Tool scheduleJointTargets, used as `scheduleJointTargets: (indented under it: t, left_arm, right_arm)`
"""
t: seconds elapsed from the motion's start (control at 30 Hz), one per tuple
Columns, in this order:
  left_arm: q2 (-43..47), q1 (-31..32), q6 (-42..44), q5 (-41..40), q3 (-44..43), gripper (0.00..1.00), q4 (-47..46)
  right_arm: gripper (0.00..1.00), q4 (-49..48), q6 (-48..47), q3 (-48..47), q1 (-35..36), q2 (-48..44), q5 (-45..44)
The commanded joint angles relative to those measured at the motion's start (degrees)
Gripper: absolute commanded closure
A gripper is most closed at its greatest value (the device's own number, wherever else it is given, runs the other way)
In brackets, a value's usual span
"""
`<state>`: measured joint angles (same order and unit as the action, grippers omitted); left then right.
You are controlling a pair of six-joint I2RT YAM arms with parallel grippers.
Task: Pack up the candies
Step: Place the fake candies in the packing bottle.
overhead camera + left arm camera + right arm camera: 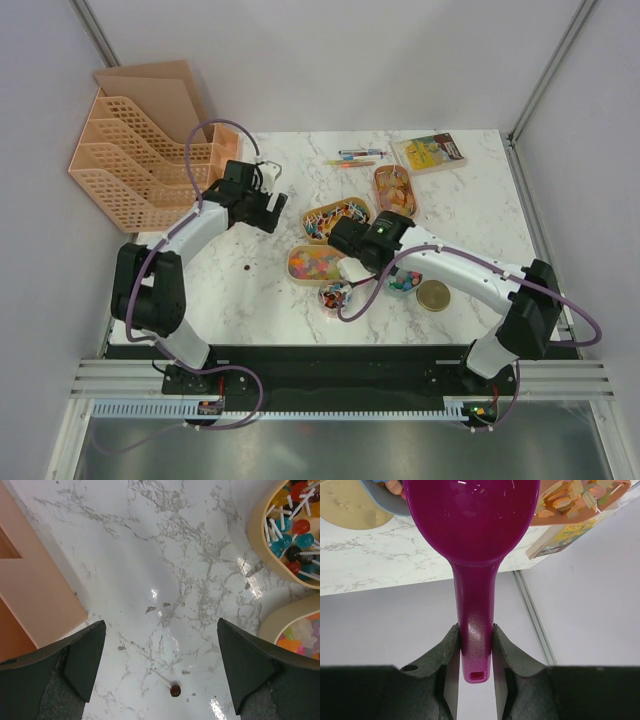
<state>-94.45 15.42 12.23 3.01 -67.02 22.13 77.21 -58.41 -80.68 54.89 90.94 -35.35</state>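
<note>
The candies lie in three tan trays: lollipops [335,218], pastel chunks [314,263] and orange-yellow pieces [395,190]. One small jar and a long blue tray [335,296] [405,282] hold more sweets. My right gripper [475,642] is shut on the handle of a magenta scoop [470,520], whose bowl points toward a blue tray [387,497]. In the top view this gripper [350,260] hovers between the pastel tray and the blue tray. My left gripper [161,625] stands open above bare marble. A lone brown lollipop [175,690] lies on the table below it, touching neither finger.
An orange file rack [140,150] fills the back left corner. Pens [355,157] and a flat yellow packet [430,152] lie at the back. A gold lid [433,295] rests right of the jar and the blue tray. The lollipop tray's rim [257,535] is right of my left gripper.
</note>
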Motion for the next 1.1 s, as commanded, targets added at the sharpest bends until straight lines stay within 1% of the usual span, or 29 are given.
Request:
scheduleJointTargets:
  t: [0.0,0.13,0.23,0.27,0.33,0.37,0.4,0.43,0.47,0.67,0.8,0.83,1.0,1.07]
  left_arm:
    - [2.7,0.1,-1.9,0.7,2.3,0.01,-1.0]
    - [2.3,0.2,-2.4,2.1,3.8,0.06,0.5]
    - [2.6,0.2,-2.7,4.7,5.1,0.14,0.9]
    - [2.8,0.2,-2.8,5.3,5.8,0.22,0.8]
    - [2.8,0.2,-2.7,6.8,6.1,0.32,0.9]
    - [2.8,0.2,-2.8,8.1,6.2,0.47,1.2]
    - [2.7,0.2,-2.8,8.9,6.6,0.58,1.5]
    - [2.7,0.2,-2.9,9.5,6.7,0.77,2.1]
    - [2.8,0.4,-3.1,10.2,7.1,0.98,2.5]
    - [3.6,1.1,-1.8,11.9,10.2,0.98,4.6]
    - [3.9,2.1,-1.4,13.5,11.4,0.98,5.0]
    - [4.0,2.7,-1.5,13.7,11.6,0.98,5.1]
    - [3.8,4.3,-2.5,15.9,12.3,0.98,5.2]
    - [3.8,4.5,-3.3,17.5,12.6,0.98,5.1]
  right_arm:
    - [1.00,2.9,1.3,-3.9,-1.9,1.0,-1.9]
    - [1.00,-0.3,1.2,-6.1,-3.9,4.9,-1.5]
    - [1.00,-1.3,0.9,-7.7,-4.6,8.8,-2.3]
    - [1.00,-1.5,0.8,-8.2,-4.5,9.6,-2.1]
    - [1.00,-2.2,0.4,-9.3,-4.5,12.0,-2.2]
    - [1.00,-2.2,0.4,-9.5,-4.5,12.9,-2.8]
    - [1.00,-2.5,0.5,-10.5,-4.6,13.8,-3.4]
    - [1.00,-2.5,0.6,-11.2,-4.6,15.7,-3.6]
    - [1.00,-2.5,0.7,-12.0,-4.6,16.5,-3.7]
    - [1.00,-1.8,2.8,-17.6,-4.4,23.3,-6.8]
    - [1.00,0.5,5.2,-21.4,-4.4,27.3,-8.9]
    - [1.00,2.3,5.9,-22.2,-4.2,28.8,-9.3]
    - [1.00,6.4,8.6,-25.6,-3.1,31.8,-10.3]
    - [1.00,6.4,9.1,-25.3,-2.4,32.3,-10.8]
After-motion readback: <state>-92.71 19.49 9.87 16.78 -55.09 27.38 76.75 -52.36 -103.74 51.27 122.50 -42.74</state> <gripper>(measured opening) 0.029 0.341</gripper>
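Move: About 12 cm to the right hand's left, 4 cm ahead and 18 cm below lies the gummy tray. From that hand the bottle, under the scoop, stands 8 cm left and 4 cm back, the blue tray 8 cm right and level, the lollipop tray 8 cm left and 15 cm ahead. From the left hand the gummy tray lies 12 cm right, 11 cm back, 8 cm below; a loose lollipop is 5 cm left, 11 cm back. Swinging the still-gripped scoop away from the bottle, the right hand goes forward about 9 cm, then also left and down some 6 cm each, bringing the scoop's bowl over the gummy tray. Meanwhile the left hand draws back about 10 cm and sinks 6, drifting right late on; its empty fingers shut and tip some 20 degrees steeper, ending just outside the tray's left end. ##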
